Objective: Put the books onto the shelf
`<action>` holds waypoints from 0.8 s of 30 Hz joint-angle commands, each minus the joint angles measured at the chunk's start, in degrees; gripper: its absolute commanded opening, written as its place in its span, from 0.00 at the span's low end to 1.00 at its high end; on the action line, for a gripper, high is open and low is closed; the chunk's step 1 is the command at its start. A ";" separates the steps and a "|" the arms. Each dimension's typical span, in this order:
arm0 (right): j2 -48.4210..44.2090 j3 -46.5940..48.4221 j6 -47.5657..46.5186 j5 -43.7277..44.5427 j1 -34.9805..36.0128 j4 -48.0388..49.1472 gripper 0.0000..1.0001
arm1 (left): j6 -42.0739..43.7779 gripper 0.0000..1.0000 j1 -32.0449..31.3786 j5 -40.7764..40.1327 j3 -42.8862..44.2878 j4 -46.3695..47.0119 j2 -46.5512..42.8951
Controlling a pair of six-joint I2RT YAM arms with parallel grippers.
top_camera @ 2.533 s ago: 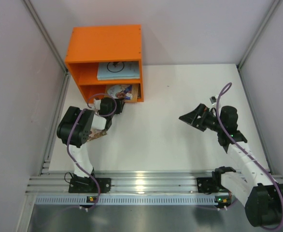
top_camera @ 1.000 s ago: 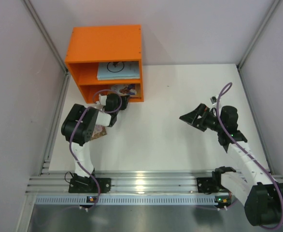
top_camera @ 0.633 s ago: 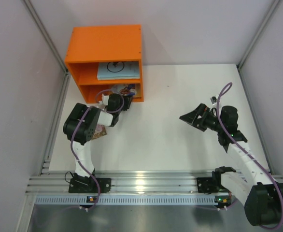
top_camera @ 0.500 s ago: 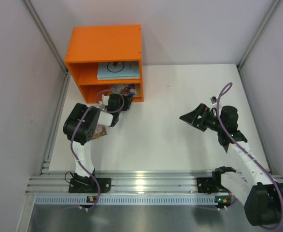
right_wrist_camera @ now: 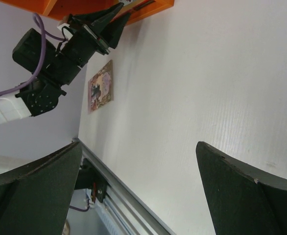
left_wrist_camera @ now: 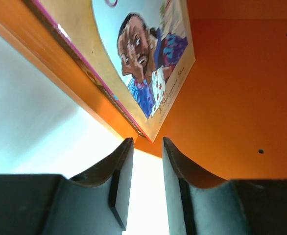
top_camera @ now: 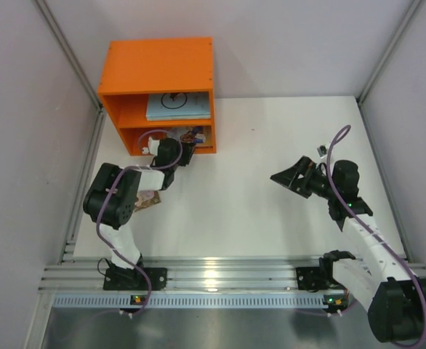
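The orange shelf (top_camera: 158, 65) stands at the table's far left. A pale blue-white book (top_camera: 177, 104) lies in its upper compartment. In the lower one lies a book with a blue circle and a man's face on its cover (left_wrist_camera: 143, 54). My left gripper (top_camera: 184, 150) is at the mouth of that lower compartment. Its jaws stand a little apart, and the book's corner is just past the fingertips, not between them. A pinkish illustrated book (top_camera: 150, 200) lies on the table, partly under my left arm. My right gripper (top_camera: 289, 177) hovers wide open and holds nothing.
The shelf's orange floor and wall (left_wrist_camera: 241, 88) fill the left wrist view. The right wrist view shows the left arm (right_wrist_camera: 60, 54), the pinkish book (right_wrist_camera: 100, 85) and the aluminium rail (right_wrist_camera: 119, 191) along the near edge. Grey walls close in both sides.
My left gripper has closed slightly, and the blue-circle book now lies further inside the lower compartment. The left arm's elbow has swung back to the left. The right arm is still.
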 commanded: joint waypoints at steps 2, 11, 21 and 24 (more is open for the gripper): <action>-1.17 -0.76 -0.29 0.16 -0.67 1.53 1.00 | 8.92 0.21 0.49 -3.03 -0.50 -5.41 -6.54; -1.08 -0.68 0.07 0.33 -0.67 1.71 1.00 | 8.94 0.00 1.63 -3.74 -2.34 -5.42 -5.67; -0.11 -0.15 -0.55 0.33 -0.76 1.62 1.00 | 6.30 0.00 2.16 -1.54 1.96 -5.50 -0.57; 0.33 0.03 -0.64 0.33 -0.76 1.62 1.00 | 6.12 0.00 2.16 -1.28 2.49 -4.54 0.22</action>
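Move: Just ahead of the left hand, in the shelf's lower compartment, lies the portrait-cover book; its middle is about 7 cm farther in, 3 cm to the left and 5 cm lower. The stacked blue books in the compartment above sit some 8 cm ahead, 4 cm left and 11 cm up. The floral book on the table is roughly 17 cm back, 19 cm left and 8 cm below. From the idle right hand, the portrait-cover book is about 28 cm ahead, 31 cm left and 14 cm down. Shutting its fingers from about a third open, the left hand first lifts a centimetre or two and eases back slightly while shifting about 3 cm left along the shelf front. It then sinks roughly 4.5 cm, its wrist rolled some 10 degrees with the left side up, to bring the closed tips low before the shelf's front edge near the portrait-cover book's right front corner. ##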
